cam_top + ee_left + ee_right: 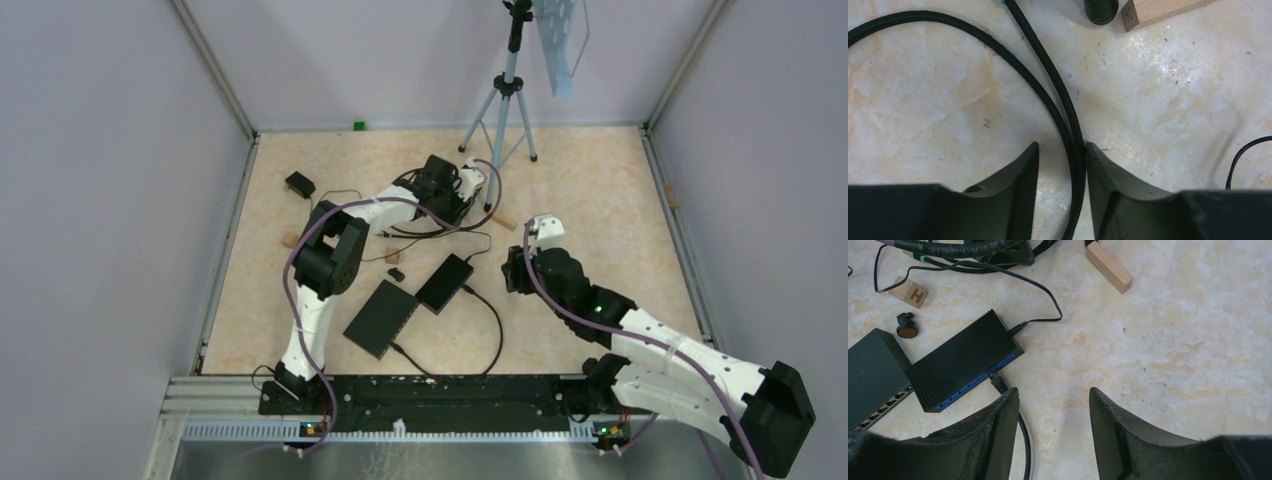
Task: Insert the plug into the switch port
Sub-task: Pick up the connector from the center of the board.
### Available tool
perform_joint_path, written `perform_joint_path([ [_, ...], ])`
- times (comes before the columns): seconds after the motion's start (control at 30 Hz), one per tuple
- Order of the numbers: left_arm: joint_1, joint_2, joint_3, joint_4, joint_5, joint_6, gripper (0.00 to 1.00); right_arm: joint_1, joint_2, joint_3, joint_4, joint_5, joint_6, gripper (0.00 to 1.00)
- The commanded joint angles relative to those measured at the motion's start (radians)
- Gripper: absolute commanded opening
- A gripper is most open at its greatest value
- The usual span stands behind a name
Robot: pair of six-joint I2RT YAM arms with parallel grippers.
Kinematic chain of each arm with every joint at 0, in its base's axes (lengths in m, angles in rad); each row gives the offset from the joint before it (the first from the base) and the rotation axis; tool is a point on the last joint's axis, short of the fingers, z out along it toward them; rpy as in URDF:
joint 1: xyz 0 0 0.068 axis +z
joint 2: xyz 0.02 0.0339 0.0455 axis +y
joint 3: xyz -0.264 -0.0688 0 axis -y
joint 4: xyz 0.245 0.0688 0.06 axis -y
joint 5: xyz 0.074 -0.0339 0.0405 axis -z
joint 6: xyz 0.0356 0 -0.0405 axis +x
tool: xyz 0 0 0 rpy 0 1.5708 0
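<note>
A black ribbed switch (965, 360) with a blue port row lies mid-table, also seen from above (445, 283). One black plug (996, 382) sits in that port row, its cable curving away under my right fingers. My right gripper (1053, 390) hovers open just right of this switch, with only bare floor between its fingers. My left gripper (1062, 145) is far out at the cable pile (440, 215). Two strands of a thick black cable (1048, 95) run between its fingers, touching the right finger, with a gap at the left one. The cable carries a green collar (1002, 2); its plug is just beyond the collar.
A second black switch (381, 318) lies left of the first. A wooden block (1109, 266), a lettered cube (909, 291) and a small round black part (906, 326) lie nearby. A tripod (505, 100) stands behind the cable pile. A black adapter (299, 184) sits far left.
</note>
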Motion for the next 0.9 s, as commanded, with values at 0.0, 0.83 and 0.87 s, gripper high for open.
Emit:
perform_joint_path([
  [0.0,-0.010,0.076,-0.082,-0.221,0.072,-0.026,0.38,-0.007,0.006,0.032,0.049,-0.011,0.001,0.52],
  [0.83,0.010,-0.194,0.139,-0.227,-0.400,0.007,0.00,-0.007,-0.022,0.028,0.041,0.019,-0.002,0.51],
  [0.87,0.011,-0.212,0.147,-0.225,-0.432,0.016,0.00,-0.007,-0.024,0.029,0.041,0.019,0.000,0.51],
])
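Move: The left hand is down at the board with its half-open fingers already astride the connector's cable, which lies at the hand point or about 1 cm below. The cable's connector end is some 5 cm ahead and 3 cm to the right. A tripod foot stands about 5 cm right and 2 cm ahead, the wooden block 7 cm right and 1 cm back. From the waiting right hand the cable is roughly 20 cm ahead, 9 cm left and 12 cm below. The left hand stays nearly still over the board while its fingers close fully from half open and pinch the connector's cable a little behind its end, easing back about 1 cm. Keeping that grip, it then sweeps about 6 cm to the left, away from the tripod foot and wooden block, and rises some 3 cm, mostly at the very end, the wrist rolling its left side up and turning counter-clockwise, some 15 degrees in all. ##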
